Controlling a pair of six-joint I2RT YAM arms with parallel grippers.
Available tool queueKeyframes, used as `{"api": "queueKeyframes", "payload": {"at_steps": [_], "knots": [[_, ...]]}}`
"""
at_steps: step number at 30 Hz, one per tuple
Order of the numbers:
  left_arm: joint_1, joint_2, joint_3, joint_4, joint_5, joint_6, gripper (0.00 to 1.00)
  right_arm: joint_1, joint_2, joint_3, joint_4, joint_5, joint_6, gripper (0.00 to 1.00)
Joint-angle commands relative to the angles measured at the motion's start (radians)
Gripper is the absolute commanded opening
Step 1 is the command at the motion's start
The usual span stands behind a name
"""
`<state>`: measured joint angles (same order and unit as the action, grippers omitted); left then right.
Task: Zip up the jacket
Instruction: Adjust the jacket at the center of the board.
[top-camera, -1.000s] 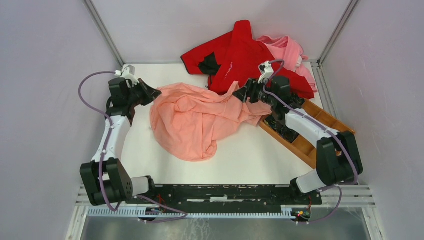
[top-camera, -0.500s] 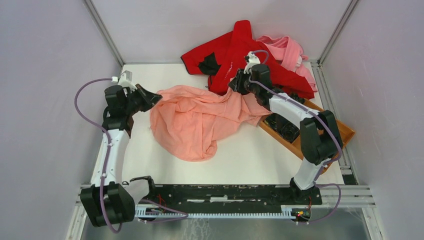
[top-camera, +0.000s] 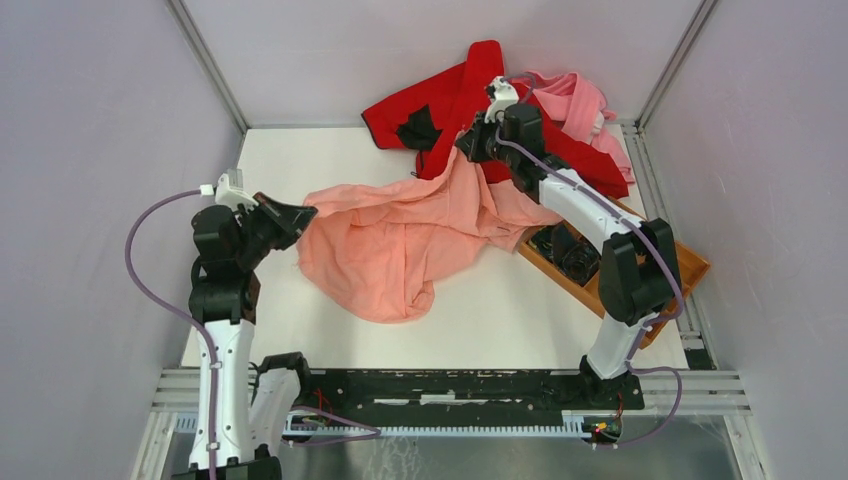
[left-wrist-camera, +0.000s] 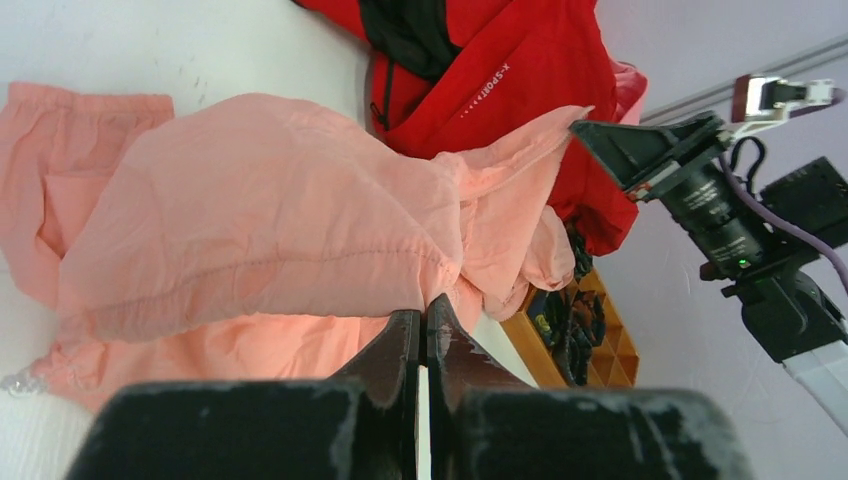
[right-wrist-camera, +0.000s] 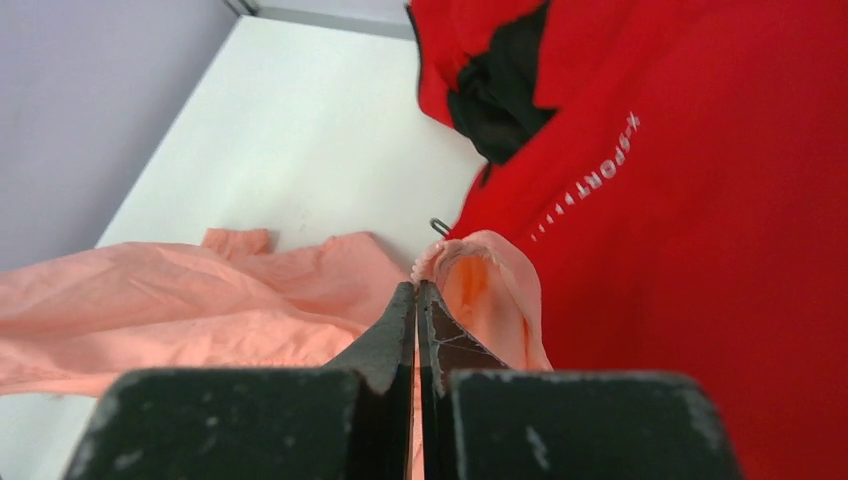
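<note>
The salmon-pink jacket (top-camera: 400, 240) hangs stretched between my two grippers, its lower part crumpled on the white table. My left gripper (top-camera: 303, 213) is shut on the jacket's left edge; in the left wrist view its jaws (left-wrist-camera: 424, 312) meet with the jacket (left-wrist-camera: 250, 220) folded at their tips. My right gripper (top-camera: 464, 148) is shut on the far right corner and holds it up in front of the red garment. In the right wrist view the jaws (right-wrist-camera: 416, 290) pinch an edge of the jacket (right-wrist-camera: 470, 270) that carries pale zipper teeth.
A bright red garment (top-camera: 460, 105) with white lettering and a paler pink garment (top-camera: 578, 100) are piled at the back. A wooden tray (top-camera: 625, 285) with dark items lies at the right. Grey walls close the table on three sides.
My right gripper has shut on the jacket's corner and moved up toward the back, lifting it. The left arm has pulled its edge nearer and leftward, stretching the fabric.
</note>
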<state>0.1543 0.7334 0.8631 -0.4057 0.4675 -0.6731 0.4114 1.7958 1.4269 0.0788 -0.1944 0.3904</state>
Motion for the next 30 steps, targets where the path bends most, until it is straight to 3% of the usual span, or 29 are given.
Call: {"api": "queueKeyframes", "payload": {"at_steps": [1, 8, 11, 20, 30], "knots": [[-0.009, -0.023, 0.058, -0.128, -0.082, -0.111, 0.02, 0.000, -0.025, 0.173, 0.032, -0.128, -0.013, 0.00], [-0.076, -0.194, 0.031, -0.187, -0.122, -0.267, 0.02, 0.018, 0.019, 0.499, 0.006, -0.227, 0.010, 0.00], [-0.077, -0.313, -0.020, -0.224, -0.123, -0.331, 0.02, 0.029, 0.035, 0.564, 0.010, -0.239, 0.021, 0.00], [-0.077, -0.525, -0.343, -0.300, 0.002, -0.449, 0.02, 0.076, 0.126, 0.515, 0.026, -0.208, -0.019, 0.00], [-0.077, -0.504, -0.509, -0.259, 0.066, -0.443, 0.02, 0.099, 0.232, 0.485, 0.009, -0.101, -0.104, 0.00]]}}
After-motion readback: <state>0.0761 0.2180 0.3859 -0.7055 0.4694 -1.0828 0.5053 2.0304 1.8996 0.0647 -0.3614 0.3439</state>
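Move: The left hand holds the peach jacket's left edge. The near hem it is heading for lies about 12 cm back, 15 cm right and 28 cm below, and the jacket's body lies some 5 cm ahead, 12 cm right and 27 cm below. The right hand holds another edge, with the black patch of the red jacket about 14 cm ahead, 8 cm left and 19 cm below. From the right hand, the red jacket's middle is 12 cm ahead and 12 cm right, and the wooden tray is 21 cm back and 36 cm right. Both shut grippers keep their pinch on the peach jacket. The right one sweeps its edge up some 26 cm, then sinks most of the way again while carrying it about 10 cm left, towards the black patch, and turning somewhat counter-clockwise. The left one draws its edge back about 10 cm and slightly right, then drops steeply towards the near hem, its fingers tipping down some 20 degrees and its left side rolling down. ##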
